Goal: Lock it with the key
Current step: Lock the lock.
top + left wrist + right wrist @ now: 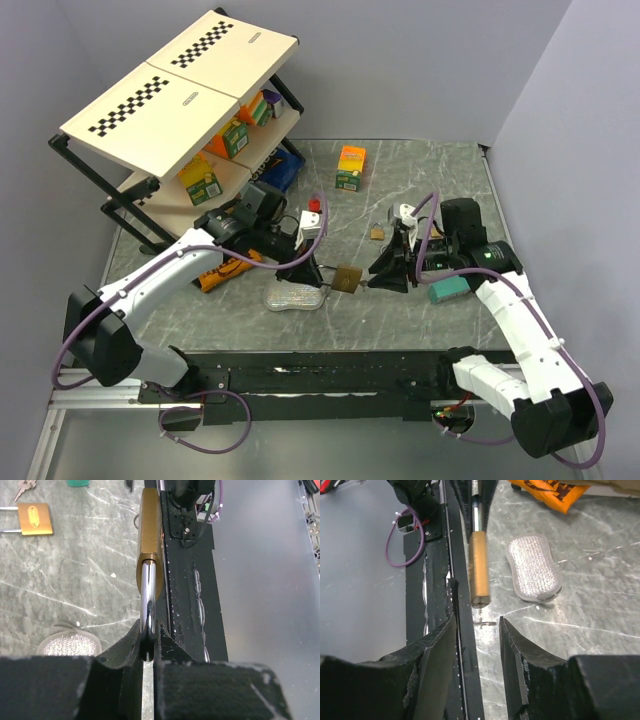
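My left gripper (318,270) (149,630) is shut on the steel shackle (147,600) of a brass padlock (347,278) (150,535), held off the table with its body pointing toward the right arm. My right gripper (385,273) (477,621) is open, a short gap from the padlock's (479,567) bottom end, with nothing between its fingers. A thin bit of metal (485,624) shows just past its fingertips; I cannot tell whether it is the key. A second brass padlock (377,232) (34,519) lies on the table with keys (24,487) beside it.
A silvery scrub pad (296,297) (534,569) lies under the left gripper, with an orange packet (222,274) to its left. A teal block (449,289) sits by the right arm. An orange-and-green box (351,167) stands further back, and a shelf rack (180,110) with boxes is at the back left.
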Robot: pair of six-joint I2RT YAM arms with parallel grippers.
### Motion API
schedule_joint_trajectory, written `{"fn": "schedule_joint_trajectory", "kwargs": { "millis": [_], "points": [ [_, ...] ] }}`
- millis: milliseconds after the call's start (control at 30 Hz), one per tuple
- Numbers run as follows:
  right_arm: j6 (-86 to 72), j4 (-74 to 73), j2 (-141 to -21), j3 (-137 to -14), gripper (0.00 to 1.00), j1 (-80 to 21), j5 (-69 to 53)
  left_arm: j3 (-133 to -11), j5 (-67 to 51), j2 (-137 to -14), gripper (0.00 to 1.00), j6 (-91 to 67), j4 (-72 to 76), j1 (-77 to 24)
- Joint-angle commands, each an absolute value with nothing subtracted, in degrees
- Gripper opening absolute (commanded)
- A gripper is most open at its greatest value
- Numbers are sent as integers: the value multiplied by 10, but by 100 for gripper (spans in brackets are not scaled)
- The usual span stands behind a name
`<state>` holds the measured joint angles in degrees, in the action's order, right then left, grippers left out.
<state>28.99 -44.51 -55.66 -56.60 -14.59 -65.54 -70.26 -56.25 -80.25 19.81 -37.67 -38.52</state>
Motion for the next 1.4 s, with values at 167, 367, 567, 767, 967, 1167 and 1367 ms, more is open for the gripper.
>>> {"fn": "schedule_joint_trajectory", "kwargs": {
  "millis": [167, 367, 567, 767, 967, 1167, 1367],
  "points": [
    [319, -451, -574, -591, 38, -163, -685, -725, -597, -759, 1, 189, -321, -399],
    [339, -470, -576, -581, 36, -180, -685, -726, -594, -763, 1, 189, -319, -399],
    [356, -484, -581, -585, 13, -181, -684, -726, -593, -764, 1, 195, -327, -399],
    [369, -506, -578, -582, 0, -173, -669, -721, -591, -762, 1, 207, -336, -390],
    [428, -582, -575, -585, 0, -143, -669, -718, -590, -757, 1, 234, -364, -377],
    [490, -664, -603, -604, 0, -71, -675, -718, -580, -755, 1, 273, -400, -360],
    [212, -454, -619, -536, 0, -69, -586, -696, -564, -748, 1, 208, -345, -346]
  ]
}}
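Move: Just beyond the right hand's open fingertips, the key sticks out of the padlock, about 1 cm left, 1 cm back and 1 cm down; the padlock's body is 6 cm to the left and 2 cm below. From the left hand, which still holds the shackle, the key is some 10 cm right, 1 cm back and 4 cm down. On the table roughly 22 cm below the right hand, the silvery case lies 5 cm ahead and 17 cm left, the small padlock 19 cm ahead and 3 cm right. Easing about 1 cm left, back and down onto the key, the right hand shuts its fingers on the key's head, then draws it away from the padlock, some 4 cm right while sinking about 2 cm and edging forward. The left hand keeps its grip on the shackle and late on pulls the padlock the other way, roughly 2 cm left and 2 cm forward. ##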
